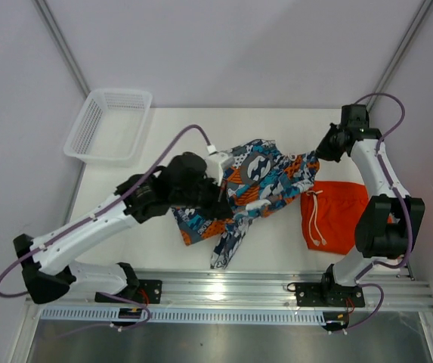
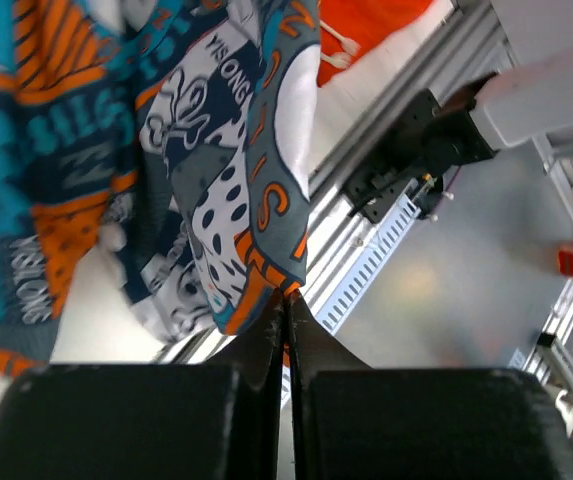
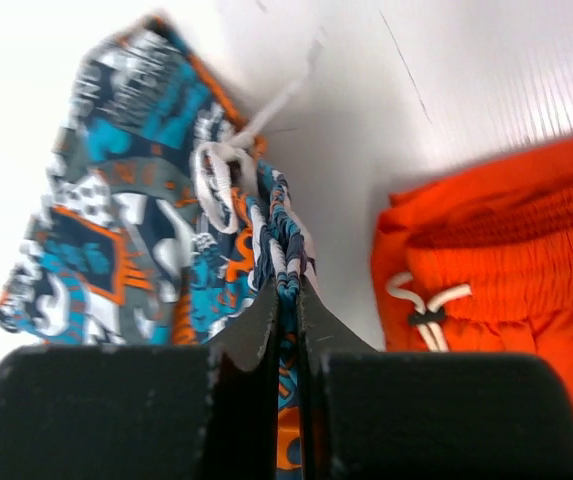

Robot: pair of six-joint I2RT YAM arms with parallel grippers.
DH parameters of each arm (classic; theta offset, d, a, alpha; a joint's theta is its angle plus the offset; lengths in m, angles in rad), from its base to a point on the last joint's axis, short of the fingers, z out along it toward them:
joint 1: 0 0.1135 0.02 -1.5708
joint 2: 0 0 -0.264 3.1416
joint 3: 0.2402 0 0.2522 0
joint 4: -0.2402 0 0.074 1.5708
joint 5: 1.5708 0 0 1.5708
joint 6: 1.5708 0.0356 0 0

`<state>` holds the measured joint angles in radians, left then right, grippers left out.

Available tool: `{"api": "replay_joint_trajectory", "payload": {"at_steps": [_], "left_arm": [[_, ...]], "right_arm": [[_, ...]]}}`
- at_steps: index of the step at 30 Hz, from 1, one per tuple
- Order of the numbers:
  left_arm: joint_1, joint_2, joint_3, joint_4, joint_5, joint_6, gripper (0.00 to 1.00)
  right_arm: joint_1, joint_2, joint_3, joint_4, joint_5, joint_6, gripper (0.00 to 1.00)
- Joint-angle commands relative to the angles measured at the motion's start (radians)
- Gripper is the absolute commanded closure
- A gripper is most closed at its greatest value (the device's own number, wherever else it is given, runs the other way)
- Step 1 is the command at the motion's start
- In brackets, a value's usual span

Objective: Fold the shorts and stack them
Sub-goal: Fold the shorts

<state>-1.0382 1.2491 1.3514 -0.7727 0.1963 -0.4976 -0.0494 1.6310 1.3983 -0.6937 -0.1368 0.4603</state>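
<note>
The printed shorts [image 1: 265,181] hang lifted and stretched between both grippers over the middle of the table. My left gripper [image 1: 220,198] is shut on a hem corner of the printed shorts [image 2: 176,150], pinched at the fingertips [image 2: 288,297]. My right gripper [image 1: 318,156] is shut on the gathered waistband of the printed shorts [image 3: 116,230], near the white drawstring [image 3: 216,175]. The orange shorts [image 1: 341,215] lie folded flat on the table at the right, drawstring up, beside the right arm. They also show in the right wrist view [image 3: 506,270] and the left wrist view [image 2: 366,20].
A white mesh basket [image 1: 109,125] stands at the table's far left corner. The aluminium rail [image 1: 224,291] with both arm bases runs along the near edge. Walls close in on the left, back and right.
</note>
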Motion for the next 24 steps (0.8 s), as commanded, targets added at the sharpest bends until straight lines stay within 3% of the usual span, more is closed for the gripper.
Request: {"api": "replay_joint_trajectory", "payload": {"at_steps": [1, 10, 13, 19, 24], "left_arm": [[0.126, -0.051, -0.069, -0.017, 0.113, 0.008, 1.00], [0.476, -0.043, -0.098, -0.053, 0.187, 0.137, 1.00], [0.547, -0.033, -0.071, -0.065, 0.229, 0.159, 1.00], [0.595, -0.002, 0.069, -0.096, 0.281, 0.177, 1.00], [0.633, 0.104, 0.252, -0.174, 0.217, 0.232, 1.00]], "right_arm": [[0.016, 0.023, 0.174, -0.046, 0.000, 0.046, 1.00], [0.092, 0.145, 0.340, 0.011, -0.081, 0.207, 1.00], [0.098, 0.174, 0.364, 0.046, -0.095, 0.244, 1.00], [0.095, 0.219, 0.393, 0.082, -0.081, 0.279, 1.00], [0.088, 0.234, 0.370, 0.140, -0.073, 0.328, 1.00]]}}
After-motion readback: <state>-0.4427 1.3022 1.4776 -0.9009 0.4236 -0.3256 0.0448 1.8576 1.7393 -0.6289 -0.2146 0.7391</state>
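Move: Both my hands already hold the patterned shorts. The shorts' main body lies some 23 cm ahead of my left hand, 5 cm to its right and about 20 cm below; from my right hand, it is about 22 cm left, 5 cm back and 11 cm lower. The red shorts lie roughly 14 cm back and 13 cm right of my right hand, 14 cm down. The white basket is about 48 cm ahead and 40 cm left of my left hand, some 22 cm lower. I keep both pinches and swing the patterned shorts forward and left, towards the basket side and away from the red shorts. My left hand goes about 13 cm forward and 10 cm left, dipping slightly before rising again, and turns some 20 degrees counter-clockwise; my right goes some 9 cm forward and 6 left, climbs early by about 6 cm and rolls its left side up. ##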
